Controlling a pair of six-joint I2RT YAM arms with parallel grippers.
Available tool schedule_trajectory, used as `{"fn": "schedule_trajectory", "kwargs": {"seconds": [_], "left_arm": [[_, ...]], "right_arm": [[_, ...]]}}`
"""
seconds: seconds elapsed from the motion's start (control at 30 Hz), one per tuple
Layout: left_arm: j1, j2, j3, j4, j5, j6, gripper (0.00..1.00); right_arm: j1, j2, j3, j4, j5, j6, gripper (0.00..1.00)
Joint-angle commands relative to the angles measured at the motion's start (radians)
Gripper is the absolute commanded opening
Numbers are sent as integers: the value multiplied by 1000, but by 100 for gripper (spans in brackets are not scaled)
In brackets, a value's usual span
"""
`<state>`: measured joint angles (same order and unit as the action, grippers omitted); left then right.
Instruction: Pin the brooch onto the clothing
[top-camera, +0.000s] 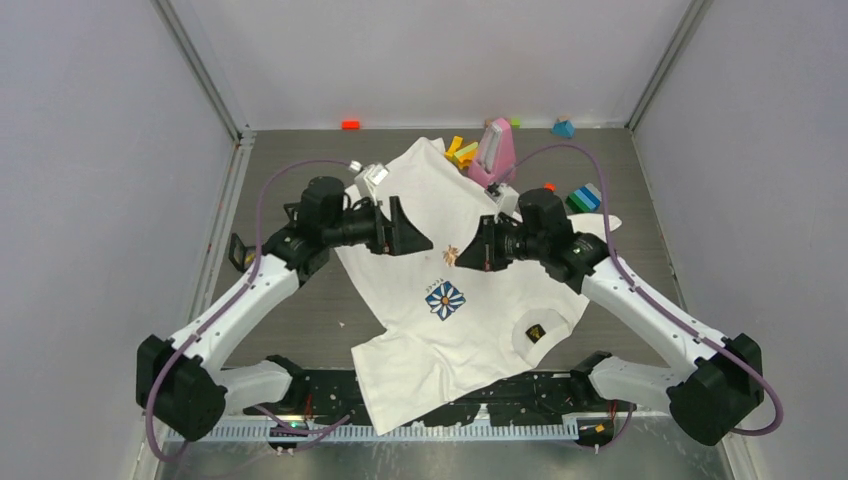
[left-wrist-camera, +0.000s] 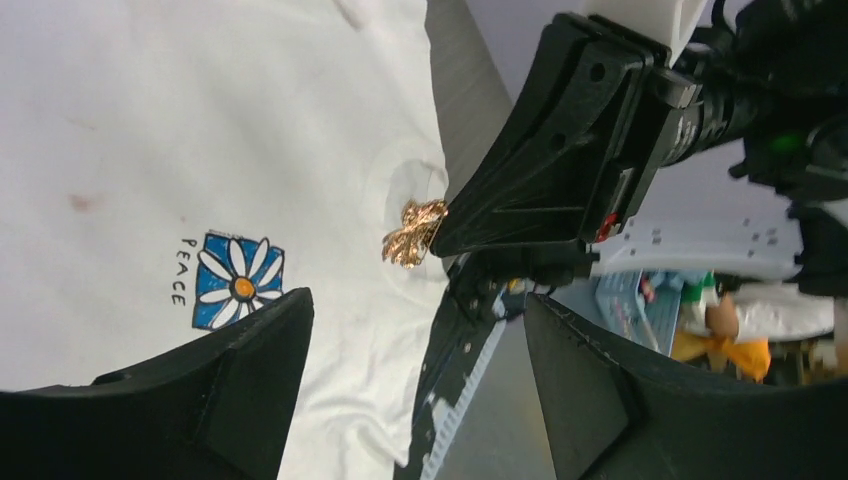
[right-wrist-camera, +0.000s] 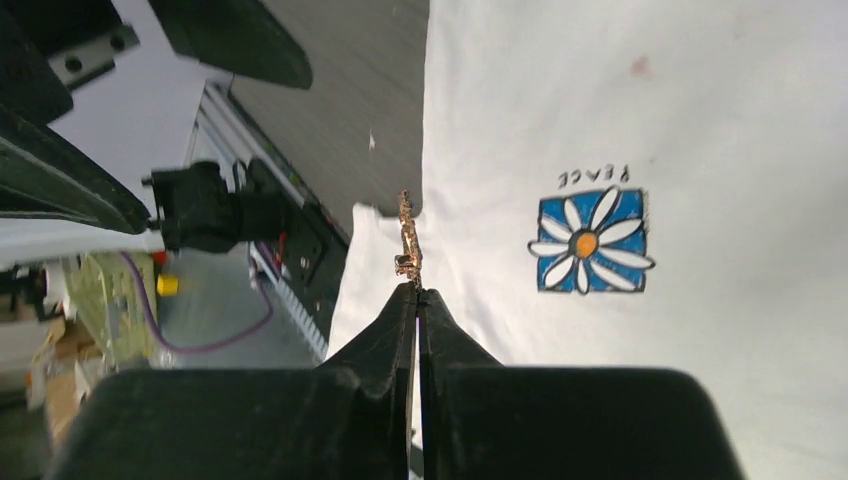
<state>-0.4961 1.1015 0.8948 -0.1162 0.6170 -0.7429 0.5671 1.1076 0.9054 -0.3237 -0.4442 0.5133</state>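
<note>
The white T-shirt (top-camera: 440, 250) with a blue daisy print (top-camera: 445, 299) lies spread across the table; it also shows in the left wrist view (left-wrist-camera: 200, 150) and the right wrist view (right-wrist-camera: 700, 150). My right gripper (top-camera: 470, 254) is shut on a small gold brooch (top-camera: 450, 255) and holds it edge-on high above the shirt, above the daisy. The brooch shows in the left wrist view (left-wrist-camera: 412, 233) and at my fingertips in the right wrist view (right-wrist-camera: 408, 238). My left gripper (top-camera: 412, 235) is open and empty, facing the brooch from the left, a short gap away.
A pink object (top-camera: 494, 152) and several coloured blocks (top-camera: 462, 153) lie at the back of the table, with more blocks (top-camera: 584, 197) at the right. A black label (top-camera: 536, 332) sits on the shirt's lower right. A rail (top-camera: 450, 425) runs along the near edge.
</note>
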Motion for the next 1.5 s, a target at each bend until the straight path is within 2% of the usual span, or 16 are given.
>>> {"fn": "schedule_trajectory", "kwargs": {"seconds": [0.0,0.07,0.17,0.23,0.33,0.6,0.77,0.9,1.07,1.1,1.17,1.23,1.3,1.37,1.43,1.47], "left_arm": [[-64,167,156,-378,268,405,79],[-86,202,160,-337,359,424,77],[-95,208,91,-133,502,319,70],[-101,208,75,-67,558,271,67],[-125,206,67,-63,569,274,61],[-152,219,55,-40,575,261,32],[-170,231,53,-37,588,263,26],[-179,234,50,-37,595,265,18],[-199,241,50,-41,614,276,17],[-202,242,52,-46,614,281,15],[-208,238,52,-56,613,294,1],[-210,223,52,-58,596,303,0],[-210,199,56,-59,565,314,0],[-209,169,63,-48,533,315,0],[-208,133,66,-21,479,301,0],[-205,118,67,9,460,286,0]], "right_arm": [[0,32,47,-179,-309,-119,1],[5,21,38,-174,-392,-119,1],[18,1,27,-168,-463,-118,1],[24,-14,23,-169,-496,-119,1],[29,-26,24,-173,-522,-125,1],[54,-12,48,-212,-533,-165,1],[60,-15,50,-216,-533,-168,1],[60,-13,50,-216,-534,-170,1],[60,-17,52,-215,-535,-170,1],[60,-18,52,-216,-535,-170,1],[60,-18,53,-216,-533,-169,1],[60,-24,56,-214,-516,-165,1],[60,-38,58,-211,-483,-157,10],[60,-67,55,-203,-431,-143,32],[60,-110,43,-175,-378,-116,48],[60,-143,27,-160,-353,-90,53]]}}
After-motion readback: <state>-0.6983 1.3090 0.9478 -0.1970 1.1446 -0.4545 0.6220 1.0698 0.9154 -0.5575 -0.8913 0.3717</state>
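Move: The brooch, held in the right hand's shut fingers, sits about 7 cm to the right of the open left hand, level fore and aft and some 4 cm below it. It is just 2 cm left of the right hand point, 1 cm ahead and 1 cm below; from the right hand the left fingertips are about 8 cm left and 4 cm up, neither ahead nor back. The shirt's daisy print lies nearly straight under the brooch, roughly 20 cm down. The left fingers close from wide open and pinch the brooch, then the right fingers part and let go of it. To meet, both hands draw back towards the bases by about 12 cm, the left also going right and somewhat down onto the brooch and turning some 45 degrees clockwise, while the right swings about 30 degrees counter-clockwise. ##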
